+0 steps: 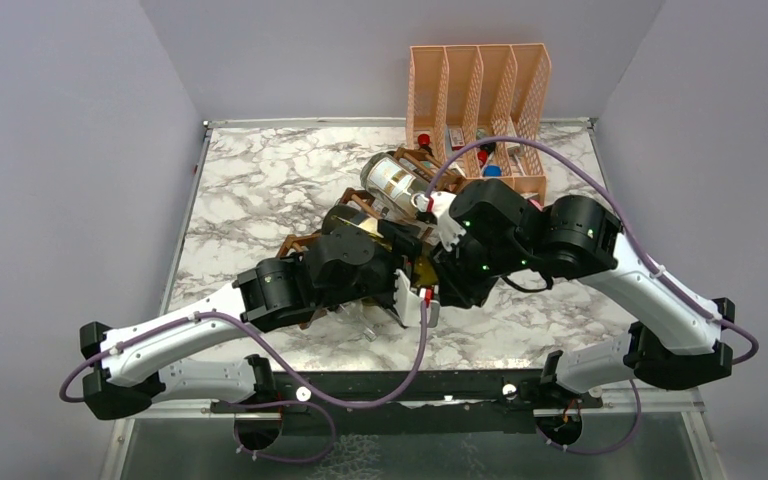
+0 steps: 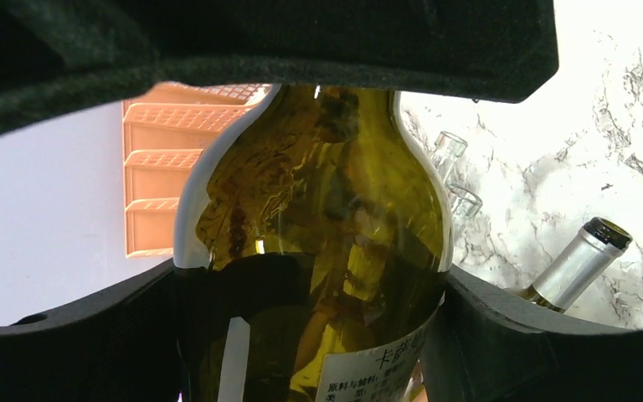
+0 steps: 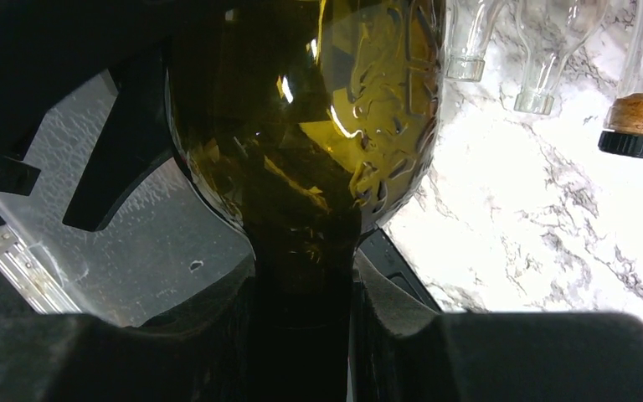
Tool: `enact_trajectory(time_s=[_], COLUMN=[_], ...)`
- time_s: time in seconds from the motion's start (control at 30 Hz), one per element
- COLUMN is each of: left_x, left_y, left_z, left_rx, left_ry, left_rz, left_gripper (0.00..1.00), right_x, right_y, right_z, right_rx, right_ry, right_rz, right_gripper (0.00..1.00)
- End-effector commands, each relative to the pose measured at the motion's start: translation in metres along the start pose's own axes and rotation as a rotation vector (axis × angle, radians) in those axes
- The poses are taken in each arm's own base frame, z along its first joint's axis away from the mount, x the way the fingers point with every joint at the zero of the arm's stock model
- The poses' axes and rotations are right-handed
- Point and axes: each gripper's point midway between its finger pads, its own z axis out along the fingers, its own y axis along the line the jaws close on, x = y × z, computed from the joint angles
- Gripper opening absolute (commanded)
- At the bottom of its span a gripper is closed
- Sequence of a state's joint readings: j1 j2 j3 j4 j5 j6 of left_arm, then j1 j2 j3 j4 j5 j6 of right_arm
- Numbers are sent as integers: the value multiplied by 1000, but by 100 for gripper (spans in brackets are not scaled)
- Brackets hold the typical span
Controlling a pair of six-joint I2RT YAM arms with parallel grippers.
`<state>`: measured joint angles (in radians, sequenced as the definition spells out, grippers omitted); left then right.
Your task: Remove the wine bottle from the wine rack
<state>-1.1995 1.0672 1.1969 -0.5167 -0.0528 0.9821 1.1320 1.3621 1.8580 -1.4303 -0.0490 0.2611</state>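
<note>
An olive-green wine bottle (image 2: 318, 218) with a white label fills the left wrist view. My left gripper (image 2: 310, 289) is shut on its wide body, one finger (image 2: 75, 335) on each side. My right gripper (image 3: 306, 289) is opening around the same bottle's dark neck, just below the shoulder (image 3: 318, 126). In the top view both arms meet over the brown wooden wine rack (image 1: 412, 157) at mid-table and hide most of it and the held bottle. A second, labelled bottle (image 1: 395, 183) lies on the rack's far end.
A peach mesh file organiser (image 1: 478, 95) stands at the back right with small capped bottles in front. A silver-necked, black-capped bottle (image 2: 582, 264) and clear glass bottle necks (image 3: 469, 46) lie close by on the marble table (image 1: 250, 190). Grey walls enclose it.
</note>
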Motion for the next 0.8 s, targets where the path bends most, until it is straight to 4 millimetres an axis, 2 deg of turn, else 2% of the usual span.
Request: enact_trajectory(time_s=[0.0, 0.13, 0.27, 0.37, 0.47, 0.53, 0.63, 0.73, 0.77], left_x=[-10, -8, -6, -1, 1, 1, 3, 3, 3], left_y=[30, 38, 46, 53, 66, 77, 93, 105, 110], left_z=[-17, -24, -30, -33, -37, -42, -49, -54, -56], left_rx=[-155, -230, -296, -355, -431, -486, -565, -620, -639], left_ry=[-46, -51, -58, -39, -36, -34, -18, -9, -7], left_rz=[-42, -74, -110, -143, -203, -257, -356, -429, -451], left_gripper=[22, 0, 0, 0, 0, 0, 0, 0, 0], right_x=[-49, -63, -75, -84, -94, -100, -102, -99, -97], right_y=[6, 5, 3, -3, -9, -12, -24, -33, -37], right_z=[-24, -37, -49, -65, -91, -110, -145, -177, -182], right_rx=[-13, 1, 19, 55, 77, 79, 115, 121, 129], right_ry=[-245, -315, -368, -431, -542, -624, -754, -884, -917], right_rz=[2, 7, 18, 44, 73, 91, 153, 199, 205], right_gripper=[39, 63, 74, 79, 86, 87, 98, 100, 100])
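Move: Between the two hands hangs the green wine bottle, gripped at the body by the left, with its middle about 4 cm left of that hand and 3 cm ahead. From the right hand on its neck, that middle is some 11 cm left, 7 cm ahead and a little higher. Counted from the left hand, the wine rack is centred about 11 cm ahead, 9 cm left, 22 cm below; the clear bottle on it roughly 17 cm straight ahead, 15 cm below; the lower green bottle 3 cm ahead, 8 cm left, 24 cm below. Opening wide, the right fingers let go of the neck and the hand climbs about 15 cm off the bottle, edging forward, then swinging to the right near the end while its fingertips tip up. The left keeps its grip on the body, dips slightly, then carries the bottle forward, left and up, turning some 20 degrees counter-clockwise with its left side sinking. ##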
